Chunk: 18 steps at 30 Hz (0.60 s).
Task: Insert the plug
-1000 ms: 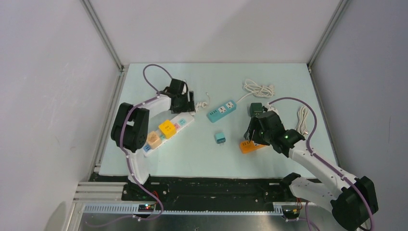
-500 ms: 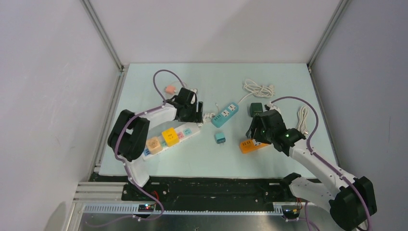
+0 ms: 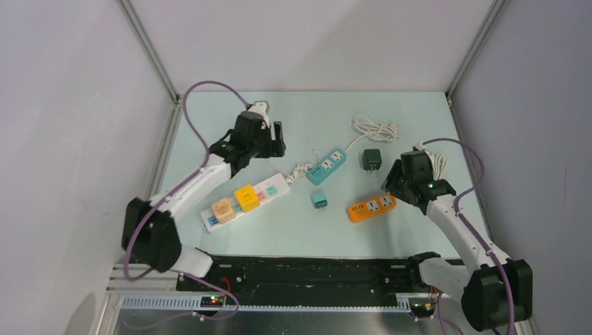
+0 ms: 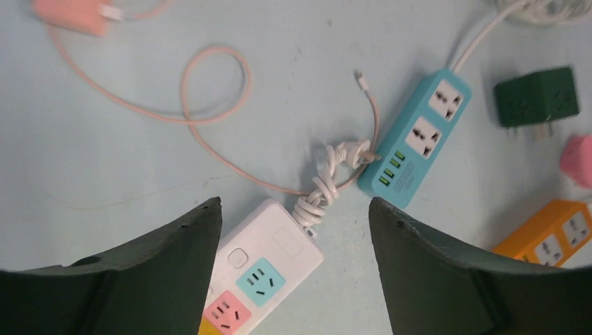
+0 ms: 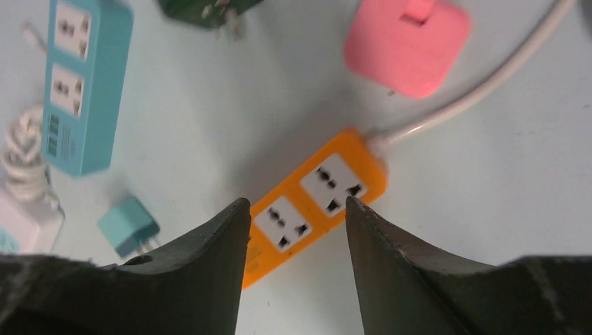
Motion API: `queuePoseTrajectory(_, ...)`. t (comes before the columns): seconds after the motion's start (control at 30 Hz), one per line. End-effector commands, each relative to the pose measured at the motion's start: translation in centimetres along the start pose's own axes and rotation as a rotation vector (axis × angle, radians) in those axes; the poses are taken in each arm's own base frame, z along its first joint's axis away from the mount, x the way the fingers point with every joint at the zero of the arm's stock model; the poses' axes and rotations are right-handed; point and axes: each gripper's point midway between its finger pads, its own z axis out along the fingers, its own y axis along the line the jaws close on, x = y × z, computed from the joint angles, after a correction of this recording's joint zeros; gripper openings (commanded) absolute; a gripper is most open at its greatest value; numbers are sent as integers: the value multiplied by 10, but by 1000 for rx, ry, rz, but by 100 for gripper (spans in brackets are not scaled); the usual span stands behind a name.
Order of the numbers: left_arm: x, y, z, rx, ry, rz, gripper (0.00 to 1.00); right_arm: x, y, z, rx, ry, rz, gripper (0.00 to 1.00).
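Note:
A small teal plug (image 3: 320,200) (image 5: 128,226) lies prongs down-right in the middle of the table. A dark green plug (image 3: 371,159) (image 4: 536,96) lies behind it, and a pink plug (image 5: 407,42) beside a white cord sits near the orange power strip (image 3: 372,207) (image 5: 317,197). My right gripper (image 3: 398,178) (image 5: 294,202) hovers over the orange strip, open and holding nothing. My left gripper (image 3: 269,139) (image 4: 293,206) is raised above the switch end of the white power strip (image 3: 244,199) (image 4: 265,269), open and empty.
The white strip carries an orange cube (image 3: 223,207) and a yellow cube (image 3: 245,196). A teal power strip (image 3: 324,166) (image 4: 417,138) lies beside its knotted cord (image 4: 328,183). A pink charger (image 4: 70,14) with a looped cable and a white cord coil (image 3: 377,128) lie further back.
My left arm has lifted up and back from the white strip. My right gripper has moved right and back off the orange strip, and its jaws have narrowed.

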Motion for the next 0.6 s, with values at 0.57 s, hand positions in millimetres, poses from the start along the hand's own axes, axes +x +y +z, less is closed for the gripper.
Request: queuePoseTrajectory(0.57,-68,65,-123,-205,-474,-232,100,-72,-55,90,386,-10,261,94)
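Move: Ahead and to the right of the empty right hand lies the pink plug, about 10 cm forward, 7 cm right and some 8 cm below it. The orange strip's middle is only about 2 cm ahead and 2 cm left of this hand, the green plug roughly 18 cm ahead and 3 cm left. From the left hand, the pink plug is nearly 40 cm to the right, about 2 cm back and 14 cm lower. Swinging right off the orange strip, then forward and down over the pink plug, the right hand goes about 7 cm forward, 6 cm right and 5 cm down, turning clockwise some 20 degrees, tipping steeper and opening its half-open fingers wide, still touching nothing. The left hand, empty, rises and shifts left about 9 cm each, away from the white strip, turning counter-clockwise, its fingers levelling and opening fully. ##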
